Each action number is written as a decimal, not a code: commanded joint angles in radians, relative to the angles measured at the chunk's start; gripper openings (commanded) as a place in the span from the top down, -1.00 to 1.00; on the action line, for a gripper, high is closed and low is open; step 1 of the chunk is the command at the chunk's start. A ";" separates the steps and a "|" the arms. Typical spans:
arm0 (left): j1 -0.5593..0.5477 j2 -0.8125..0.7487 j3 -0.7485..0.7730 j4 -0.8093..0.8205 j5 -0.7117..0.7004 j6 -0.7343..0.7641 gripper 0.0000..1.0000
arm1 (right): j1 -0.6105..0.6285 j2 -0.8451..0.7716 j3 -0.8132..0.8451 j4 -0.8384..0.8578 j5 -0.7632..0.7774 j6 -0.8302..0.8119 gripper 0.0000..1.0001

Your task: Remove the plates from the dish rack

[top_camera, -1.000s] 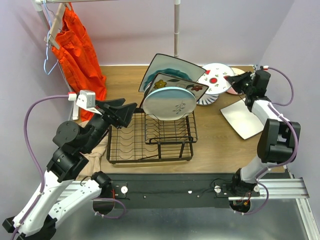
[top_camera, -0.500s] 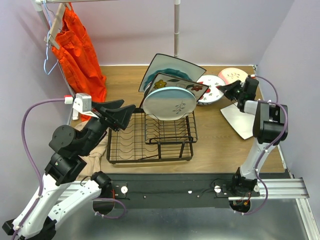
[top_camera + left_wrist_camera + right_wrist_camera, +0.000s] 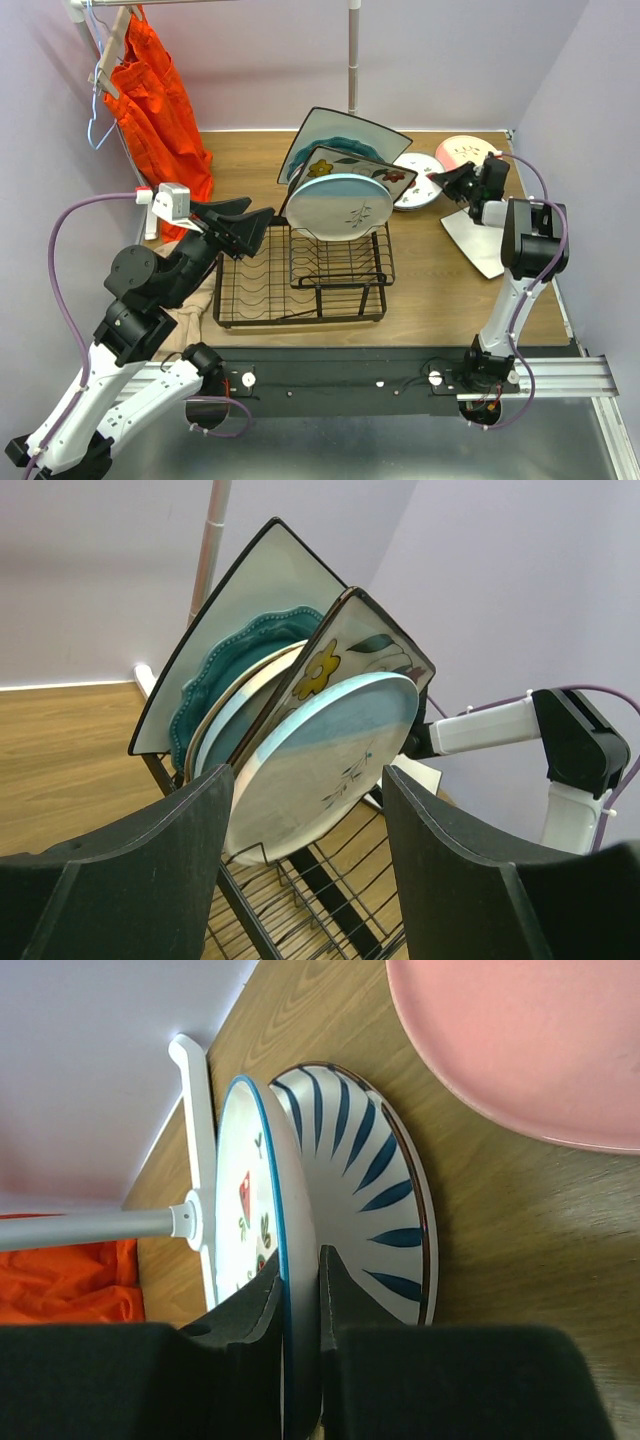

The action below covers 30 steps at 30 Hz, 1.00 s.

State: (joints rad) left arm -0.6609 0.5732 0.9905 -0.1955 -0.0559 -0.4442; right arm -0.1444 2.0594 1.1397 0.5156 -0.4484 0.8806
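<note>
The black wire dish rack point(image 3: 300, 285) stands mid-table. Leaning in its upper tier are a round mint floral plate point(image 3: 338, 205) point(image 3: 320, 760), a square flower-print plate point(image 3: 355, 165) point(image 3: 375, 645), a dark teal scalloped plate point(image 3: 215, 680) and a big square white plate point(image 3: 340, 128). My left gripper point(image 3: 250, 225) point(image 3: 305, 780) is open just left of them, holding nothing. My right gripper point(image 3: 452, 182) point(image 3: 298, 1270) is shut on the rim of the red-fruit plate point(image 3: 418, 185) point(image 3: 240, 1210). It holds that plate low over a blue-striped plate point(image 3: 375, 1160).
A pink plate point(image 3: 465, 150) point(image 3: 520, 1040) and a square white plate point(image 3: 480, 240) lie on the wood at the right. An orange garment point(image 3: 155, 95) hangs at the back left. A metal pole point(image 3: 353, 60) rises behind the rack. A beige cloth point(image 3: 190, 320) lies under the left arm.
My right gripper has brought the red-fruit plate down and to the left, from tilted up to nearly flat over the striped plate. The left arm barely shifted.
</note>
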 commanded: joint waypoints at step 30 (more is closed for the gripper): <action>0.004 0.031 -0.029 0.054 0.005 0.022 -0.41 | 0.017 -0.028 0.210 -0.434 0.263 -0.287 0.16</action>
State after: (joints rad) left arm -0.6609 0.5926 0.9737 -0.1722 -0.0559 -0.4343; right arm -0.1368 2.0586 1.3056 0.1108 -0.2337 0.6388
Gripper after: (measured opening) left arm 0.704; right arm 0.467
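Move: My right hand pinches the watermelon plate by its rim, tilted above the striped plate, whose middle is about 7 cm left, 2 cm ahead and 5 cm below. The pink plate lies some 11 cm ahead and 10 cm right of this hand, the white square plate about 15 cm back and 10 cm right, both a little below it. From my left hand the striped plate is roughly 35 cm ahead, 37 cm right and 40 cm down. I open my right fingers from their narrow pinch to about half and let go of the watermelon plate over the striped one. As they spread, I draw the hand about 3.5 cm to the right, towards the plate's outer rim, sinking some 2.5 cm, while the wrist rolls its left side down about 15 degrees and dips the fingertips. ##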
